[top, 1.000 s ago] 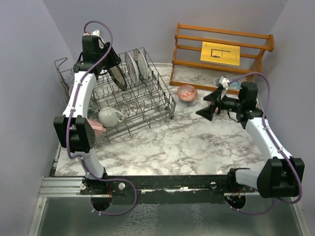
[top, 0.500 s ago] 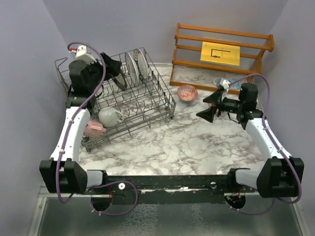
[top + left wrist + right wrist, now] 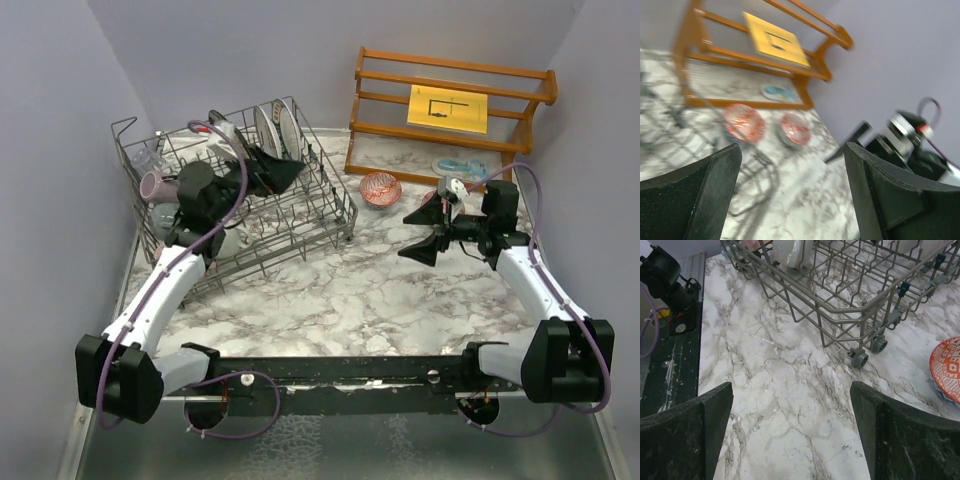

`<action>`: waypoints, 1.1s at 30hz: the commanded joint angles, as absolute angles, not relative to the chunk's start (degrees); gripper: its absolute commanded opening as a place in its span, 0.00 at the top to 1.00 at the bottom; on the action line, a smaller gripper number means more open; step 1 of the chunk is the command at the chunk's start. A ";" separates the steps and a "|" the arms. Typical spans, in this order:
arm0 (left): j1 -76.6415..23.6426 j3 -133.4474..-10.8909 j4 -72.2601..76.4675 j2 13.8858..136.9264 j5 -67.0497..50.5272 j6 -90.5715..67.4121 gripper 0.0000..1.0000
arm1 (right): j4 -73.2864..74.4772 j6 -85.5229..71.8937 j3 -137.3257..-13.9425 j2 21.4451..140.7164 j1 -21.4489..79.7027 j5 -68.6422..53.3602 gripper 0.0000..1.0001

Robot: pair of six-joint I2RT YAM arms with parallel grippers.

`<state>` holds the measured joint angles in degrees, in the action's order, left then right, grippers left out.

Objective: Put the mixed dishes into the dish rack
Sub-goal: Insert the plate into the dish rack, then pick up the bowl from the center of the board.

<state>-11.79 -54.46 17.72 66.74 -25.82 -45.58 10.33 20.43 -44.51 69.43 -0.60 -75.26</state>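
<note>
The dish rack (image 3: pixel 300 215) stands at the left of the table, with three plates (image 3: pixel 276 132) upright at its back and a mauve mug (image 3: pixel 155 186) at its left end. My left gripper (image 3: pixel 290 172) hangs open and empty over the rack, facing right. It looks toward two red-patterned bowls (image 3: pixel 744 122) (image 3: pixel 796 128) on the marble. One bowl (image 3: pixel 380 187) lies just right of the rack. My right gripper (image 3: pixel 412 235) is open and empty above bare marble, right of the rack's corner (image 3: pixel 860 357). A white mug (image 3: pixel 787 252) sits inside the rack.
The orange-brown wooden shelf (image 3: pixel 450 110) with a yellow card (image 3: pixel 448 108) stands at the back right. A flat light-blue item (image 3: pixel 779 92) lies on its lowest level. Purple walls close in left and right. The arm bases sit on a black rail (image 3: pixel 340 370) at the near edge.
The left gripper opened and left the dark-rimmed plate at the back of the rack. It then swung forward and right over the rack. The right gripper dropped slightly.
</note>
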 commanded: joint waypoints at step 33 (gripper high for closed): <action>-35.07 -35.28 39.43 58.01 -18.01 -39.47 0.15 | 18.95 27.47 -56.22 77.09 -8.43 -55.68 0.00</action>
<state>-34.76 -35.79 35.94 59.70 -19.42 -40.40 13.50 21.23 -52.64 74.24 -8.01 -60.23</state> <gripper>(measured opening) 0.852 0.998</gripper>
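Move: The striped plate already stands in the dish rack, about 16 cm ahead of the left hand, 10 cm to its left and 14 cm below; the next plate stands some 8 cm to the right of the striped one. From the right hand, the right bowl lies roughly 21 cm ahead, 12 cm to its right and 17 cm below, with the left bowl about 25 cm ahead and 4 cm to the left of that hand. From the left hand, the right bowl is around 11 cm ahead and 38 cm to the right. The empty left hand, already clear of the striped plate, keeps its fingers open and draws back and to its right about 10 cm each way, quickly at first, then easing off and sinking a few centimetres as it turns some 15 degrees clockwise and its fingertips tilt up a little. Meanwhile the right hand, wide open and touching nothing, first slides right, then mostly forward, some 10 cm in all at steady height towards the right bowl, swinging its fingers about 20 degrees clockwise from pointing left towards pointing forward. ##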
